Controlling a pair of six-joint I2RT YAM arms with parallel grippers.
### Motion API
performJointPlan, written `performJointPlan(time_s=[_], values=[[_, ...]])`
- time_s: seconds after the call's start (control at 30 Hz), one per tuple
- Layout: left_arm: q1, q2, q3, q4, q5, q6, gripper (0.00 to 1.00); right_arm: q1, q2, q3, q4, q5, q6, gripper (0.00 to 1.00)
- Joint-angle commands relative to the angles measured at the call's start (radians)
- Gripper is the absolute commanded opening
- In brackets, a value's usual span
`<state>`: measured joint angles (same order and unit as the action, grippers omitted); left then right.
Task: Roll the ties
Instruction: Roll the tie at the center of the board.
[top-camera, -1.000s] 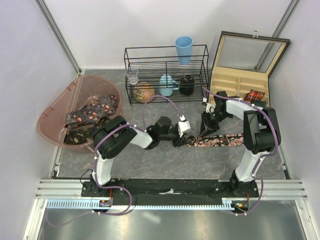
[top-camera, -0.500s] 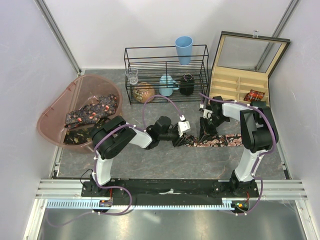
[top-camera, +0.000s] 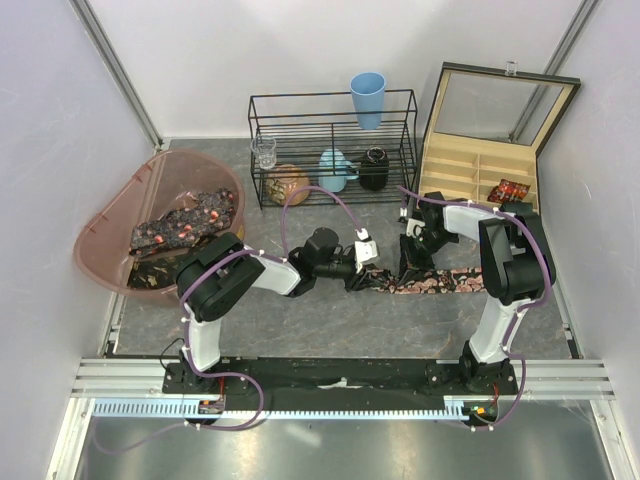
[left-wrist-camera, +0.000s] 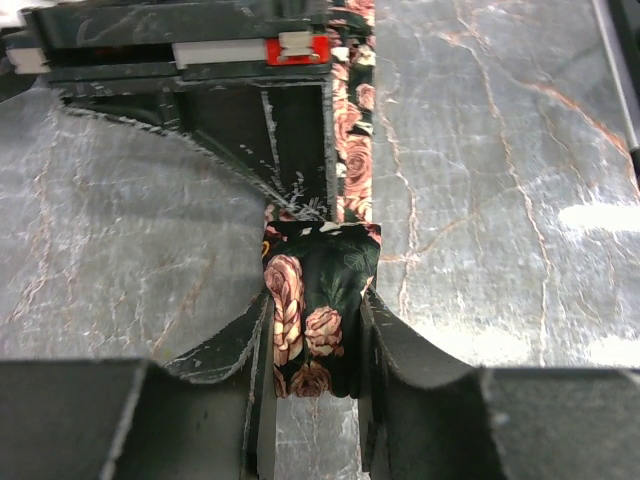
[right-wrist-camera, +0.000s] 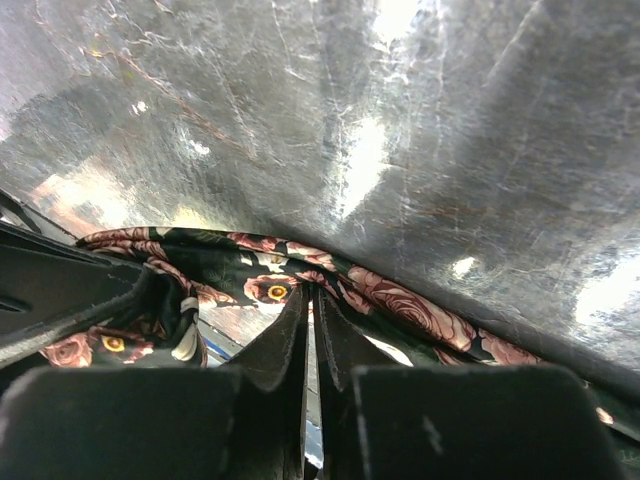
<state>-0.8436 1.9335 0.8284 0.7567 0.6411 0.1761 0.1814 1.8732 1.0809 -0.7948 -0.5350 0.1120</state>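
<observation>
A dark rose-patterned tie (top-camera: 445, 281) lies stretched left to right across the grey table. Its left end is folded into a small coil (left-wrist-camera: 320, 300), and my left gripper (left-wrist-camera: 318, 340) is shut on the coil from both sides; the top view shows this gripper (top-camera: 358, 281) low over the table. My right gripper (top-camera: 408, 266) stands just right of the coil, over the flat part of the tie. In the right wrist view its jaws (right-wrist-camera: 312, 300) are almost together, pinching the edge of the tie (right-wrist-camera: 420, 310). More ties (top-camera: 185, 222) lie heaped in the pink tub.
The pink tub (top-camera: 120, 205) sits at the left. A black wire rack (top-camera: 333, 110) at the back holds a blue cup (top-camera: 367, 98), a glass, a mug and a jar. An open wooden box (top-camera: 470, 165) at the right holds two rolled ties (top-camera: 508, 190).
My right gripper has moved down to the tie and closed on the fabric. The left arm has shifted slightly, still holding the coil.
</observation>
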Motion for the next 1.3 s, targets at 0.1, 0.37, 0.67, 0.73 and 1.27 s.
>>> performJointPlan(time_s=[0.1, 0.37, 0.67, 0.73, 1.27], values=[[0.001, -0.054, 0.005, -0.162, 0.003, 0.164, 0.02, 0.006, 0.043, -0.030, 0.085, 0.210, -0.031, 0.11], [-0.014, -0.050, 0.017, -0.350, -0.133, 0.266, 0.02, 0.006, 0.035, -0.027, 0.088, 0.188, -0.032, 0.12], [-0.040, -0.016, 0.055, -0.456, -0.190, 0.299, 0.02, 0.000, -0.092, 0.053, 0.063, -0.106, -0.025, 0.40], [-0.043, -0.014, 0.054, -0.458, -0.198, 0.299, 0.02, 0.001, -0.111, 0.053, 0.059, -0.143, -0.005, 0.42], [-0.048, 0.004, 0.071, -0.467, -0.215, 0.287, 0.02, 0.093, -0.051, 0.004, 0.098, -0.211, 0.037, 0.47]])
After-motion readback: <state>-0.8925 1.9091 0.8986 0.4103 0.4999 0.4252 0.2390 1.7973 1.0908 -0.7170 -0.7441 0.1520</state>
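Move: The left hand holds the rolled end of the tie in its fingertips; the flat strip it is to come down beside has its middle about 13 cm to the right and some 4 cm below. The right fingers are shut on that strip, with the roll about 6 cm to their left, level fore and aft and roughly 2 cm higher. The open box is about 25 cm ahead of the right hand and 17 cm right; the wire rack is some 26 cm ahead of the left hand and 9 cm left. The left hand keeps its grip on the roll and lowers it about 3 cm towards the board, easing slightly left as the wrist tips its fingertips down some 15 degrees, then holds there. The right hand first keeps its pinch on the strip, then opens to just under half, lifts clear by a little over 4 cm and swings about 5 cm left towards the roll, its fingertips tilting out towards the left and its jaws left open above the tie next to the left fingertips. ##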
